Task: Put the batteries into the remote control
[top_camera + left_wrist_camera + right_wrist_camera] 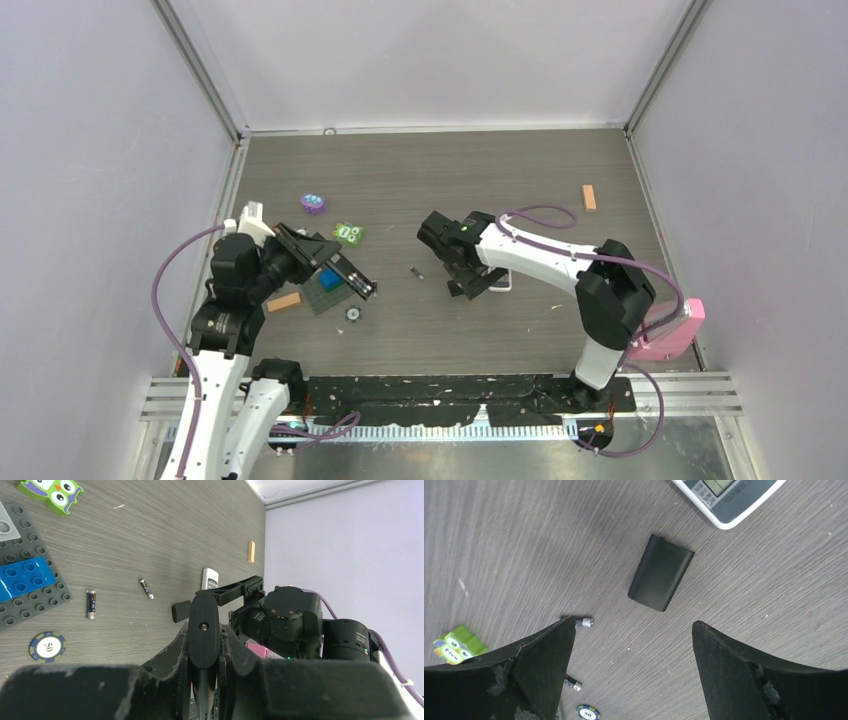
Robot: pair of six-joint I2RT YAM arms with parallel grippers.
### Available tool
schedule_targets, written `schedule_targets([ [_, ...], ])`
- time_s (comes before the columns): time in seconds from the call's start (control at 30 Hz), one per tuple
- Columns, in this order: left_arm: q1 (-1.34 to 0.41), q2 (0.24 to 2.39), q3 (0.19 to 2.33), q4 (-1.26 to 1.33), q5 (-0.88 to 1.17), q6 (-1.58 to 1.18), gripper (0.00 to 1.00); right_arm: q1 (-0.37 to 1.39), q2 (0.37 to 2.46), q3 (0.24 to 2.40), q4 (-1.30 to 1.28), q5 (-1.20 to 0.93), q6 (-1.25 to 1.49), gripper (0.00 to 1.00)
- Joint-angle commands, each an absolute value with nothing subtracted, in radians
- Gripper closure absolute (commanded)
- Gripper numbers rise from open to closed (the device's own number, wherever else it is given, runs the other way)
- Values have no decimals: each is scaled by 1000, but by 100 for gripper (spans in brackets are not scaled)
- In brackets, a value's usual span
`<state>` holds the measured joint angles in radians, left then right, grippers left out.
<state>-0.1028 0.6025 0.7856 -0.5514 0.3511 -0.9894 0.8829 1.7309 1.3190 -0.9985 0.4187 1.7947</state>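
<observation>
My left gripper (204,640) is shut on a black remote control (203,625), which it holds off the table above the grey baseplate (325,298). Two batteries lie loose on the table, one (90,604) near the baseplate and one (146,588) further out. My right gripper (633,625) hangs open just above the table with nothing between its fingers. A black battery cover (661,572) lies flat just ahead of it. The second battery (583,622) pokes out beside the right gripper's left finger. A white remote (729,497) lies beyond the cover.
A blue brick (22,577) sits on the baseplate. A poker chip (47,646), a green owl piece (50,492), a purple piece (313,204), two wooden blocks (589,197) (284,302) and a pink object (672,330) at the right edge are also on the table.
</observation>
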Motion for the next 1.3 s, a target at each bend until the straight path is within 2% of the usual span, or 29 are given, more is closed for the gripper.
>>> schedule_targets([
  [0.0, -98, 603, 806, -516, 361, -973, 100, 861, 1783, 1320, -1036, 395, 1900, 9],
  [0.17, -98, 605, 791, -513, 360, -974, 100, 853, 1818, 1313, -1018, 369, 1906, 11],
  [0.4, -98, 618, 782, -509, 359, -971, 100, 834, 1889, 1327, -985, 340, 1883, 22],
  [0.67, -98, 621, 772, -509, 348, -974, 100, 828, 1965, 1369, -1021, 277, 1859, 28],
  [0.87, -98, 617, 767, -513, 344, -974, 100, 828, 1978, 1366, -1020, 248, 1848, 46],
  [0.97, -98, 613, 761, -512, 347, -975, 100, 828, 1980, 1362, -1016, 245, 1824, 61],
  [1.17, -99, 600, 739, -501, 364, -973, 100, 831, 1958, 1334, -958, 270, 1675, 73],
  [1.27, -99, 595, 717, -478, 396, -957, 100, 853, 1908, 1310, -925, 357, 1551, 79],
])
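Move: The loose battery cover lies flat on the table almost under the right hand's fingers, about 7 cm below, some 1 cm back and 1 cm right. The white handset lies about 10 cm right of that hand and 3 cm ahead; one loose battery is about 7 cm left and 2 cm ahead. From the left hand, which holds the black remote, the cover lies about 23 cm right, 2 cm ahead and 25 cm below. The battery cover is pinched by its two long sides near one end: the right hand sinks about 7 cm onto it, wrist tipping some 15 degrees towards straight down, then stays low while the wide-open fingers close to about half. The left hand keeps its hold on the black remote and sinks about 2 cm. ##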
